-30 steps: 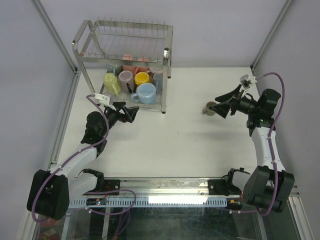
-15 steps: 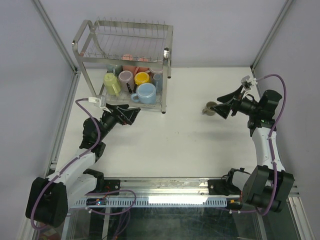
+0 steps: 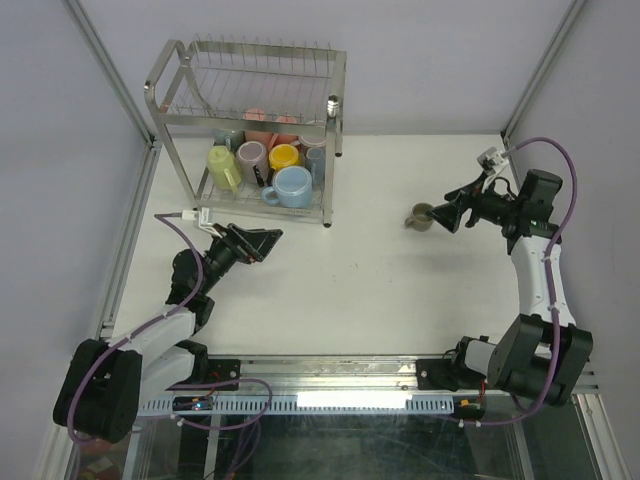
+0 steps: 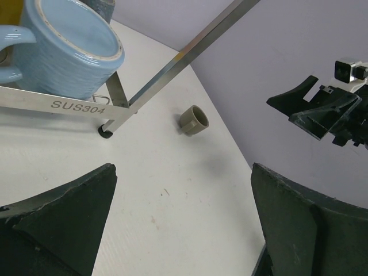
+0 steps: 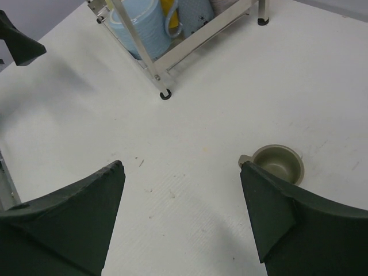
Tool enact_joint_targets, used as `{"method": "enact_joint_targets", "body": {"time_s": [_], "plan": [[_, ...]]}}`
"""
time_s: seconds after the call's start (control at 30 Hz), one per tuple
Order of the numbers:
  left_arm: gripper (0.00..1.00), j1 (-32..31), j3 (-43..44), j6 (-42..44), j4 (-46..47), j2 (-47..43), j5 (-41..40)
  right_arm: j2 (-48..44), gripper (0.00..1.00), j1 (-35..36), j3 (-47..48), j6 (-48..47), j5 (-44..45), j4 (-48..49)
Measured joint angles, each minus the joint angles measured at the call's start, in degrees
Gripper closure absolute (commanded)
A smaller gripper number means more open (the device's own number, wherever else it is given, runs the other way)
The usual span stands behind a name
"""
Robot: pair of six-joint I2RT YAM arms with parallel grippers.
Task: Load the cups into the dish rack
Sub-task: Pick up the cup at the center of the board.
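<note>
The dish rack point(image 3: 333, 118) stands at the far left with several cups on its lower shelf, among them a light blue cup point(image 3: 293, 187), a yellow one point(image 3: 284, 156) and a pale green one point(image 3: 222, 166). An olive cup point(image 3: 422, 216) stands upright alone on the table at the right. My right gripper point(image 3: 450, 212) hovers open just right of it; in the right wrist view the olive cup point(image 5: 280, 163) lies outside the open right gripper point(image 5: 181, 167), behind its right finger. My left gripper point(image 3: 268, 238) is open and empty, just in front of the rack. The left wrist view shows the light blue cup point(image 4: 69, 46) and the far olive cup point(image 4: 193, 120).
The rack's front rail point(image 4: 69, 104) and foot point(image 5: 165, 95) stand close to the left gripper point(image 4: 184, 172). Metal frame posts point(image 3: 130, 100) rise at the table's left and right back corners. The white table point(image 3: 360, 290) runs between the two arms.
The left arm has drawn back from the rack toward the near left and its jaws have widened. The right gripper has shifted slightly right, away from the olive cup.
</note>
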Motion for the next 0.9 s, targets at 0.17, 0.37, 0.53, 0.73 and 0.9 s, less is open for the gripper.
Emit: {"method": "enact_joint_targets", "body": {"time_s": [0.17,0.37,0.53,0.73,0.9], "plan": [[0.01,0.0,-0.3,0.1,-3.2,-2.9,-2.7,2.9,0.15,0.0,2.5,-6.8,4.4,-6.0],[0.01,0.0,-0.4,0.8,-7.7,-7.0,-6.0,7.3,0.14,0.2,6.4,-11.7,10.4,-11.7],[0.01,0.0,-0.5,1.4,-8.8,-7.9,-7.1,10.9,0.14,1.2,10.7,-14.2,16.0,-15.5],[0.01,0.0,-0.5,1.6,-9.2,-8.1,-7.2,15.6,0.14,5.0,13.9,-15.6,23.8,-18.6],[0.01,0.0,-0.5,1.8,-9.2,-8.1,-8.3,20.7,0.15,9.0,16.0,-15.7,31.4,-20.0]]}}
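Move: Out beyond the right hand, about 8 cm ahead, 1 cm to its right and some 16 cm below, the small olive cup stands on the board. The rack's near right foot is about 23 cm to the left of that cup and level with it; the light-blue cup on the rack is some 31 cm to its left and 4 cm farther out. From the left hand, the olive cup lies roughly 12 cm ahead, 36 cm to the right and 10 cm down. Sinking about 10 cm towards the olive cup, the right hand also goes some 5 cm forward and nearly 4 cm right; the sideways drift stops midway and the descent then steepens. Its wrist tips the open fingers some 30 degrees, from nearly level to slanting down; they stay clear above the cup. The empty left hand shifts a couple of centimetres left, turning slightly counter-clockwise. ##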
